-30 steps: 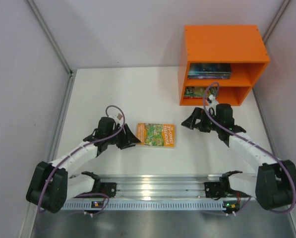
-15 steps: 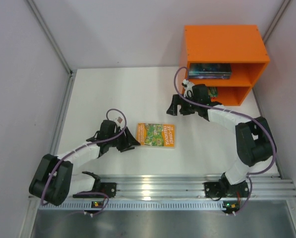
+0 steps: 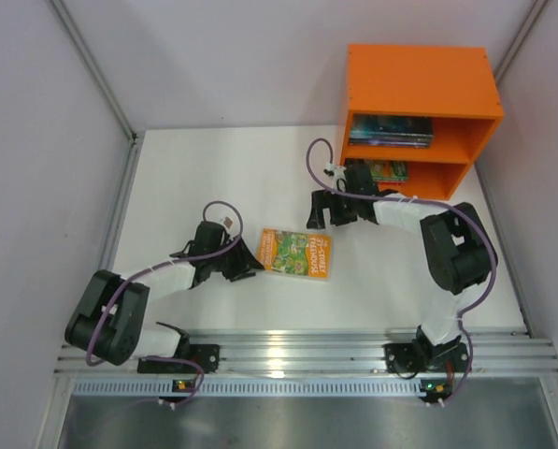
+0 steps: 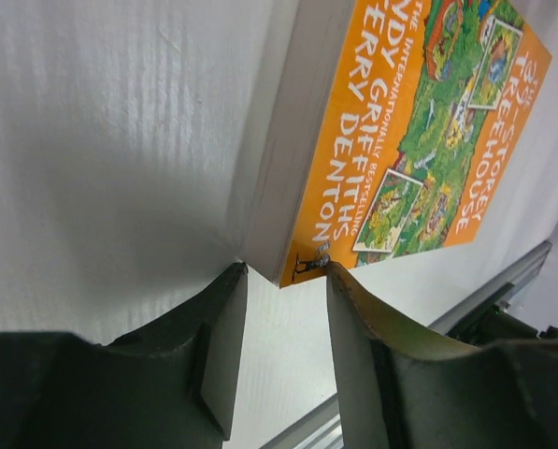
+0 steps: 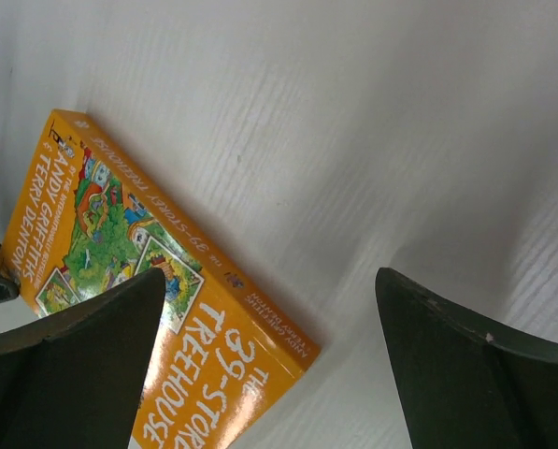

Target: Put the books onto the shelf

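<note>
An orange-green book (image 3: 297,253) lies flat on the white table, its cover up. My left gripper (image 3: 251,262) is at its left edge. In the left wrist view the book's (image 4: 419,140) near corner sits right at the tips of the partly open left gripper (image 4: 283,279), not clamped. My right gripper (image 3: 318,217) hovers wide open just above the book's far right corner (image 5: 101,224), one fingertip towards the book and the other over bare table. The orange shelf (image 3: 419,84) stands at the back right, with books stacked in the upper compartment (image 3: 391,131) and one in the lower (image 3: 388,171).
A metal rail (image 3: 297,351) runs along the near edge by the arm bases. Grey walls close in the left (image 3: 45,140) and right sides. The right arm's elbow (image 3: 456,248) is folded in front of the shelf.
My right arm has swung left, away from the shelf's lower compartment, to above the book's right end. My left gripper has edged up to the book's left corner and narrowed a little.
</note>
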Robot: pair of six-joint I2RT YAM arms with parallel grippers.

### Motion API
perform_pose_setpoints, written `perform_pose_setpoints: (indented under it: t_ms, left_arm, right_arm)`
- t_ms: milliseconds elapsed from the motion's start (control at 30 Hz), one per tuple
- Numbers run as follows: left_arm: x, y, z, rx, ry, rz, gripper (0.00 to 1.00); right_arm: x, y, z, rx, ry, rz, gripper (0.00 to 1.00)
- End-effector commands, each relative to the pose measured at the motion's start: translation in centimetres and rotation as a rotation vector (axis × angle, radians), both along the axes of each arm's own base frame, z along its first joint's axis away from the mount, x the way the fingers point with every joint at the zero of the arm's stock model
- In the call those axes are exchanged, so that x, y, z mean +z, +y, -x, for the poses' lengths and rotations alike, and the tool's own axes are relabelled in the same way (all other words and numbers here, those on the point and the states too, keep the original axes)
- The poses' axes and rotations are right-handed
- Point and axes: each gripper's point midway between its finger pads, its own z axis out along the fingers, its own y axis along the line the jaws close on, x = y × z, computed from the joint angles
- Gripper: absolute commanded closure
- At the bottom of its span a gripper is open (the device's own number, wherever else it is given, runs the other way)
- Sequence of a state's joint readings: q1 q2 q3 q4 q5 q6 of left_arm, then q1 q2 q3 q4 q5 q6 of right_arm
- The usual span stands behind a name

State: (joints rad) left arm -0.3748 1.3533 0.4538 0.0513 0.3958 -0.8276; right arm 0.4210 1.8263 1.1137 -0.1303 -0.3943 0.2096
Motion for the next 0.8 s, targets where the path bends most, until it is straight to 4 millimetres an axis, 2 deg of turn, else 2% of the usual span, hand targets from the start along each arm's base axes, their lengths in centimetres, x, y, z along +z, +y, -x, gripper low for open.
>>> perform_pose_setpoints:
  t_ms: [0, 67, 233, 367, 467, 567, 733, 767]
  left_arm:
    - [0.8, 0.9, -1.7, 0.035, -0.064, -0.068, 0.55]
    - [1.4, 1.0, -2.0, 0.047, -0.087, -0.071, 0.55]
    - [1.4, 2.1, -2.4, 0.072, -0.083, -0.138, 0.54]
    - [1.1, 2.3, -2.9, 0.089, -0.077, -0.147, 0.54]
    - [1.0, 1.8, -2.8, 0.078, -0.071, -0.123, 0.55]
    - [0.8, 1.3, -2.7, 0.062, -0.067, -0.1, 0.55]
    - [1.1, -0.2, -4.2, 0.017, -0.089, -0.047, 0.59]
    - [1.4, -0.9, -4.3, -0.004, -0.093, -0.021, 0.59]
  right_arm:
    - [1.6, 1.4, 0.5, 0.041, -0.07, -0.032, 0.07]
    - [1.6, 1.3, 0.5, 0.031, -0.078, -0.031, 0.07]
    - [0.5, 0.8, 0.5, 0.023, -0.071, 0.0, 0.06]
    - [0.0, 1.2, 1.5, 0.042, -0.055, -0.003, 0.06]
    - [-0.2, 1.2, 2.6, 0.048, -0.046, -0.001, 0.06]
    - [0.1, 0.8, 4.6, 0.048, -0.039, -0.013, 0.07]
    - [0.6, -0.1, 7.7, 0.021, -0.037, -0.033, 0.09]
    - [0.7, -0.5, 8.9, 0.018, -0.036, -0.039, 0.09]
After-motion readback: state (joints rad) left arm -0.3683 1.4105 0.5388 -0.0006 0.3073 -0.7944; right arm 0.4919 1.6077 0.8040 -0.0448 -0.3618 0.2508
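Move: The orange 39-Storey Treehouse book lies flat, its middle some 9 cm back and 6 cm to the left of the right hand, about 3 cm below it. From that hand, the green book on the lower shelf is about 15 cm ahead and 18 cm to the right at similar height, and the upper-shelf books are some 17 cm ahead, 20 cm right and 13 cm higher. From the left hand, already at its near-left corner, the orange book's middle is about 5 cm ahead, 10 cm right and 1 cm lower. The left fingers, half open, stay at the orange book's near-left corner, one tip over the cover and the other beside the spine, and work about 2.5 cm forward after swaying some 2 cm left and partly back. The right hand sinks a centimetre, pauses just past the far edge, then sweeps back, roughly 7.5 cm in all, over the book's right-hand end, fingers wide open; contact there can't be seen. ##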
